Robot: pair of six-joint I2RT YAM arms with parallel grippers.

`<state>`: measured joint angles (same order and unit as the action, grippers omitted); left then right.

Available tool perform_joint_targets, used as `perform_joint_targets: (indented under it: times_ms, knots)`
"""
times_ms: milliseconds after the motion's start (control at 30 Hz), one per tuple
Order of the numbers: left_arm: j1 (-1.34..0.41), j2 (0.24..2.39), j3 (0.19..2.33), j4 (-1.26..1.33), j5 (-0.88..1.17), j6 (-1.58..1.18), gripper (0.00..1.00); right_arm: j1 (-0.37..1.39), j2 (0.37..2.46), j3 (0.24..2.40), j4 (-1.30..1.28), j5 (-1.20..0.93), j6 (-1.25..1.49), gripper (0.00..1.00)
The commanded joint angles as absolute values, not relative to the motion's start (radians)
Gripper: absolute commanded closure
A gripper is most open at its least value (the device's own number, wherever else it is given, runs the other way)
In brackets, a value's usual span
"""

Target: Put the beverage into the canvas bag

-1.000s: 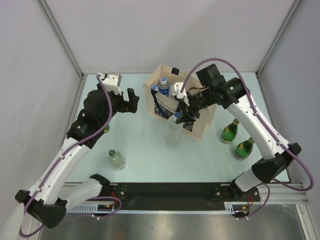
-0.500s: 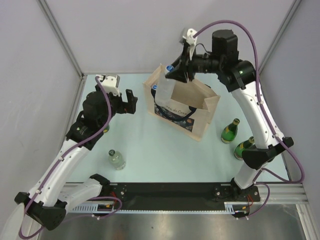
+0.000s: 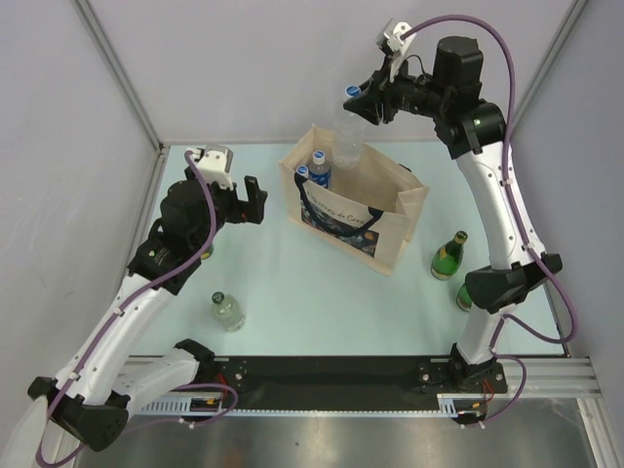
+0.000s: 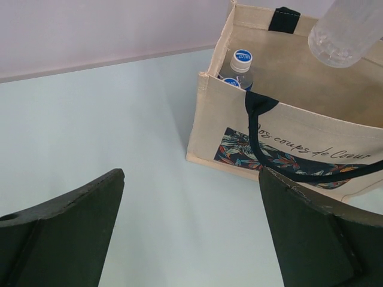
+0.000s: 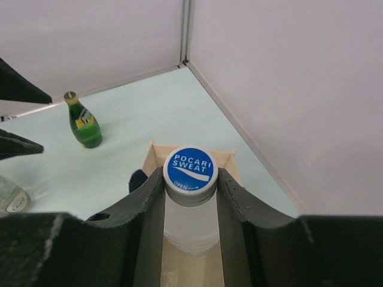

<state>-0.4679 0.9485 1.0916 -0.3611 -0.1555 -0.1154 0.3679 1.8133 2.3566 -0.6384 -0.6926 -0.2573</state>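
The beverage, a clear bottle [image 3: 345, 136] with a blue Pocari Sweat cap [image 5: 190, 168], hangs by its neck above the open canvas bag [image 3: 388, 244]. My right gripper [image 3: 359, 100] is shut on the neck just under the cap, high over the bag's back left corner. In the left wrist view the bottle's base [image 4: 346, 31] hovers above the bag's mouth [image 4: 299, 84]. Two blue-capped bottles [image 3: 318, 162] stand inside the bag at its left end. My left gripper [image 3: 255, 200] stays open to the left of the bag, with nothing between its fingers [image 4: 317, 233].
Two green glass bottles [image 3: 448, 255] [image 3: 475, 290] stand to the right of the bag. A small clear bottle [image 3: 227, 310] stands near the front left, and another green bottle [image 5: 84, 122] stands by the left arm. Enclosure walls and corner posts ring the table.
The right arm has lifted the bottle from the table in front of the bag, swung it up and back, and now holds it over the bag's opening. The left arm has stayed still.
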Motion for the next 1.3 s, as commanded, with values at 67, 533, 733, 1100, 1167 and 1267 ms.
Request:
perform_joint_targets:
  times_ms: [67,533,733,1100,1167,1267]
  knots:
    - [-0.456,0.948,1.089,-0.331,-0.161,-0.118,0.0,0.341,1.789,2.265,-0.499,-0.678,-0.318,1.0]
    - [-0.445,0.966,1.101,-0.336,-0.158,-0.113,0.0,0.339,1.92,2.175,-0.469,-0.666,-0.373,1.0]
    - [-0.439,0.969,1.1,-0.336,-0.16,-0.115,0.0,0.356,1.983,2.143,-0.41,-0.658,-0.379,1.0]
    - [-0.434,0.957,1.08,-0.341,-0.163,-0.121,0.0,0.368,2.037,2.024,-0.282,-0.686,-0.408,1.0]
    - [-0.433,0.954,1.074,-0.342,-0.163,-0.124,0.0,0.365,2.033,1.981,-0.247,-0.693,-0.417,1.0]
    - [-0.431,0.95,1.071,-0.342,-0.164,-0.129,0.0,0.36,2.028,1.919,-0.224,-0.713,-0.431,1.0]
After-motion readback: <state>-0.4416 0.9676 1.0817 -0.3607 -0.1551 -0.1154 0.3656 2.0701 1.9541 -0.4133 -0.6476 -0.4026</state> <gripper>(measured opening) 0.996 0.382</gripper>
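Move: The right hand grips the blue cap of an upright clear bottle above the canvas bag, whose middle is about 5 cm ahead, 2 cm right and 36 cm below. Two blue-labelled bottles stand in the bag's left part, some 38 cm down: the far bottle about 11 cm ahead and 8 cm left, the near bottle 6 cm ahead and 11 cm left. From the left hand, the bag's middle lies roughly 13 cm ahead, 22 cm right and 20 cm below. The right arm lowers the bottle by its cap some 26 cm into the open bag, working about 10 cm forward as it sinks and easing slightly left towards the two blue-labelled bottles near the end. Its wrist tips the fingers roughly 20 degrees further down on the way, while the fingers keep their pinch on the cap and don't open. ##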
